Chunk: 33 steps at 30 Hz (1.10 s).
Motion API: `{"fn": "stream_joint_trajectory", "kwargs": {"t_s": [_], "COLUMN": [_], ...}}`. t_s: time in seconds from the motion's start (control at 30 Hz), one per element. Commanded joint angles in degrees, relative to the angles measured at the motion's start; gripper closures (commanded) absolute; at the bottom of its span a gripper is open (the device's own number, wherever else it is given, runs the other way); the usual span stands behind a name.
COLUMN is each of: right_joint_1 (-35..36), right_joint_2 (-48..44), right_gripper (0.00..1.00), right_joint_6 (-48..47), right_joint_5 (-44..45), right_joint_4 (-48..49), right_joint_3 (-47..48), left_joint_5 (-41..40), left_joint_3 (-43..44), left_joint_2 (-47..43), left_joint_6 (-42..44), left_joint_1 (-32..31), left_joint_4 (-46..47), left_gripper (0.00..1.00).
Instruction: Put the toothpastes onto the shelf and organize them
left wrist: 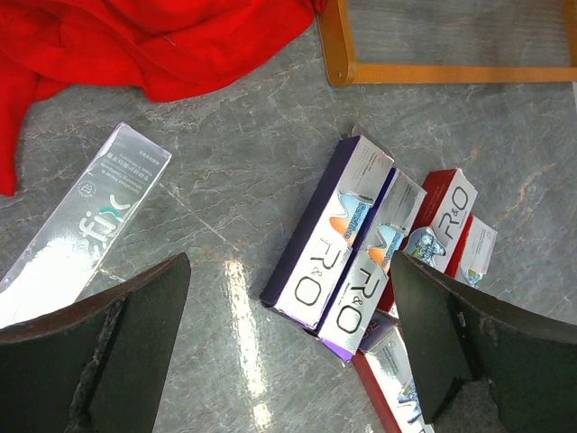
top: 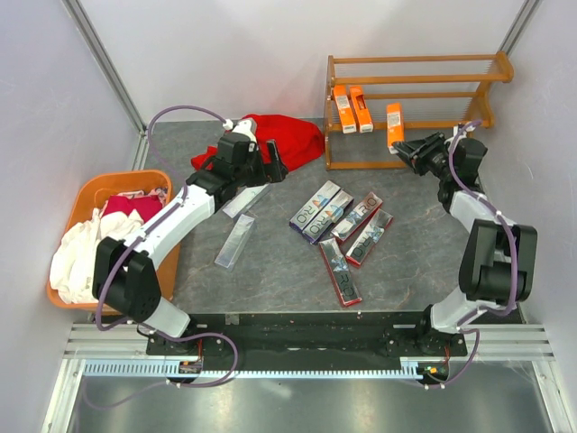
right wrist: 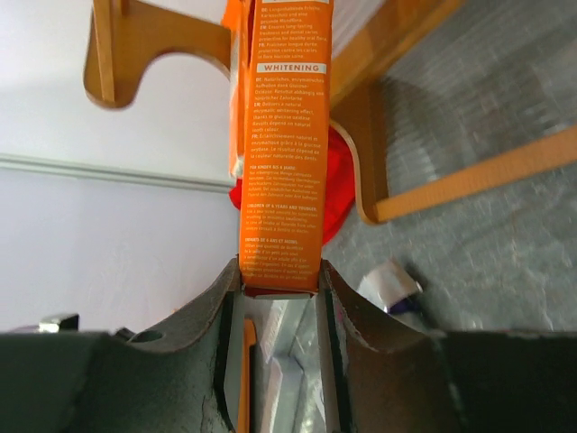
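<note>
The wooden shelf (top: 410, 68) stands at the back right. Two orange toothpastes (top: 352, 108) rest on its middle tier. My right gripper (top: 413, 149) is shut on the end of a third orange toothpaste (top: 395, 124), holding it at the shelf's lower front; in the right wrist view the box (right wrist: 281, 162) sticks out from the gripper (right wrist: 279, 280). My left gripper (top: 261, 167) is open and empty, above the table in the left wrist view (left wrist: 288, 361). Two dark purple boxes (left wrist: 343, 244) and red boxes (left wrist: 446, 212) lie to its right. Two silver-grey boxes (top: 234, 230) lie left of centre.
A red cloth (top: 275, 140) lies at the back, left of the shelf. An orange plastic basket (top: 90, 194) with cloths sits at the left table edge. The shelf's bottom frame (left wrist: 433, 72) shows in the left wrist view. Several lettered boxes (top: 343, 236) lie mid-table.
</note>
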Motion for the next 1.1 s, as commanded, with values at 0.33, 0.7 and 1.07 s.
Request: {"fn": "stream_joint_trajectory", "kwargs": {"t_s": [0.33,0.7,1.07], "right_joint_1": [3.09,4.76,5.82], "right_joint_2": [17.62,28.35,31.26], "right_gripper": [0.78,0.76,0.62], "right_joint_6": [8.80,12.32,14.78], "right_joint_5": [-0.15,-0.77,-1.56], "right_joint_4": [12.75,14.60,16.62], "right_joint_3": [18.66,27.45,28.08], "left_joint_5": [-0.45,-0.45,-0.54], "left_joint_3": [-1.54,-1.90,-2.34], "left_joint_2": [1.72,2.34,2.95], "left_joint_6": [1.35,1.27,1.09], "left_joint_1": [-2.20,-3.43,-3.87], "left_joint_4": [1.27,1.27,1.27], "left_gripper": [0.00,0.00,0.00]}}
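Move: The right hand holds the orange toothpaste by its near end; the free slot on the rack lies roughly 18 cm ahead and 5 cm to the left, at about the hand's height. The second orange toothpaste lies some 4 cm left of that slot and the first some 9 cm left of it, both about 17 cm ahead of the hand. From the left hand the slot is about 17 cm ahead, 28 cm right and a little higher. Still pinching the orange toothpaste, the right hand brings it in over the rack and against the right side of the second one: about 12 cm forward, rising slightly at first, then bearing left some 3 cm and sinking about 2–3 cm, while rolling about 10 degrees, left side up. The left hand, open, sinks about 3 cm, easing right and back towards the purple R&O boxes. ##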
